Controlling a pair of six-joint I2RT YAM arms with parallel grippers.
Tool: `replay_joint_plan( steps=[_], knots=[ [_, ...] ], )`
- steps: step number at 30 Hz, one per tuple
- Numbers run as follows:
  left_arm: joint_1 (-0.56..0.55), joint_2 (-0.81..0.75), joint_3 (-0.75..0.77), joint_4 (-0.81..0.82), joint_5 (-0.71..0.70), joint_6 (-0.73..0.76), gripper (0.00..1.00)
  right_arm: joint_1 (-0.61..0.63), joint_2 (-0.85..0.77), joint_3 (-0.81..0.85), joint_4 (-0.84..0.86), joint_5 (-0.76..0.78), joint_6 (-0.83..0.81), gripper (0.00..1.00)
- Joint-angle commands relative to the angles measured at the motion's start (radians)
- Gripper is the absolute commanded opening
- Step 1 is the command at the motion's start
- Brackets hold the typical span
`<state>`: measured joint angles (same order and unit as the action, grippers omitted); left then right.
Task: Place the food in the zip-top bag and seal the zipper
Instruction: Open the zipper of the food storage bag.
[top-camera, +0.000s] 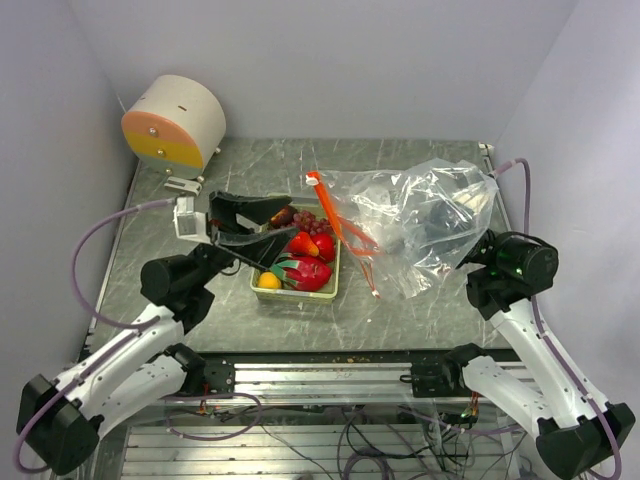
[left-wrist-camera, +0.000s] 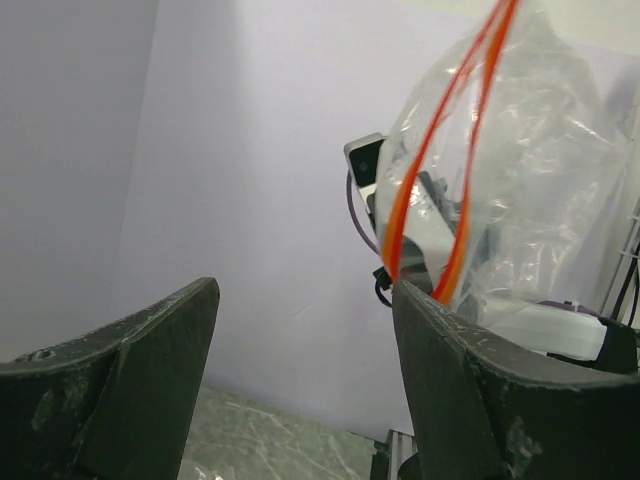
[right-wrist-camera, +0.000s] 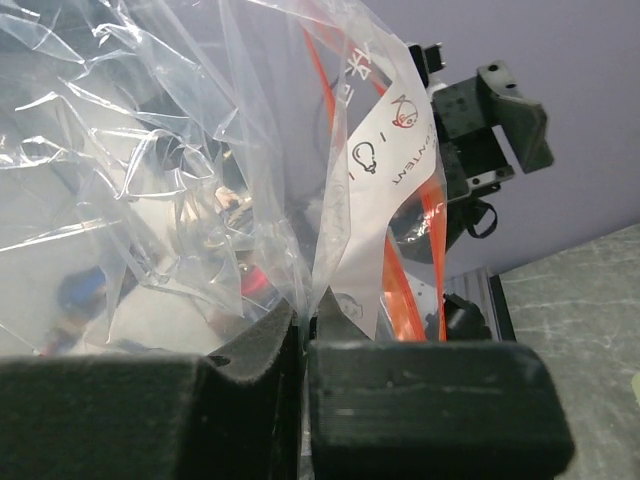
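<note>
A pale green tray (top-camera: 296, 296) in the middle of the table holds the food: a pink-red dragon fruit (top-camera: 308, 272), an orange (top-camera: 268, 281), a red fruit (top-camera: 312, 245) and purple grapes (top-camera: 306, 220). My left gripper (top-camera: 272, 230) hovers open over the tray's left end, and the left wrist view shows nothing between its fingers (left-wrist-camera: 140, 370). To the right of the tray the clear zip-top bag (top-camera: 425, 215) is held up in the air, its orange zipper (top-camera: 335, 222) facing the tray. A dark shape shows through the film. My right gripper (right-wrist-camera: 305, 325) is shut on a fold of the bag's film at the bag's right side.
A round cream drum with a pink and yellow face (top-camera: 175, 122) stands at the back left corner. Pale walls close in the table on three sides. A metal rail (top-camera: 330, 378) runs along the near edge between the arm bases.
</note>
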<state>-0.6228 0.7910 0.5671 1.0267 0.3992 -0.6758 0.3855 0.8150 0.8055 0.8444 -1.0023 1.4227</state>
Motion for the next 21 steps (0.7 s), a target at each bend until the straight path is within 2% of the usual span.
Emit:
replay_joint_plan(
  steps=[1,6,10,14,21],
  knots=[
    [-0.014,0.068,0.06,0.132,0.03,-0.032,0.81,-0.001,0.009,-0.003,0.058,0.001,0.02,0.0],
    [-0.098,0.136,0.145,-0.025,-0.017,0.093,0.79,0.001,0.048,-0.006,0.092,0.001,0.03,0.0],
    [-0.183,0.178,0.175,-0.042,-0.06,0.178,0.82,0.003,0.068,-0.016,0.088,0.006,0.02,0.0],
    [-0.247,0.224,0.217,-0.127,-0.124,0.252,0.81,0.005,0.08,-0.03,0.142,0.003,0.054,0.0],
    [-0.273,0.304,0.223,-0.07,-0.133,0.257,0.8,0.01,0.07,-0.028,0.127,-0.006,0.047,0.0]
  ],
)
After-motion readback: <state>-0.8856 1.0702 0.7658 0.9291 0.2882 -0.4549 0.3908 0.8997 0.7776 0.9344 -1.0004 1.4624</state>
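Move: The bag's orange zipper hangs some 9 cm to the right of the open left hand, about 1 cm nearer the base and 5 cm higher. The fruit basket is almost straight below the left hand, roughly 30 cm down. From the right hand, which already pinches the clear bag, the zipper lies about 12 cm to the left, 4 cm ahead and 4 cm up. Open left hand goes about 9 cm right towards the zipper; right hand, still pinching the bag, eases forward. ##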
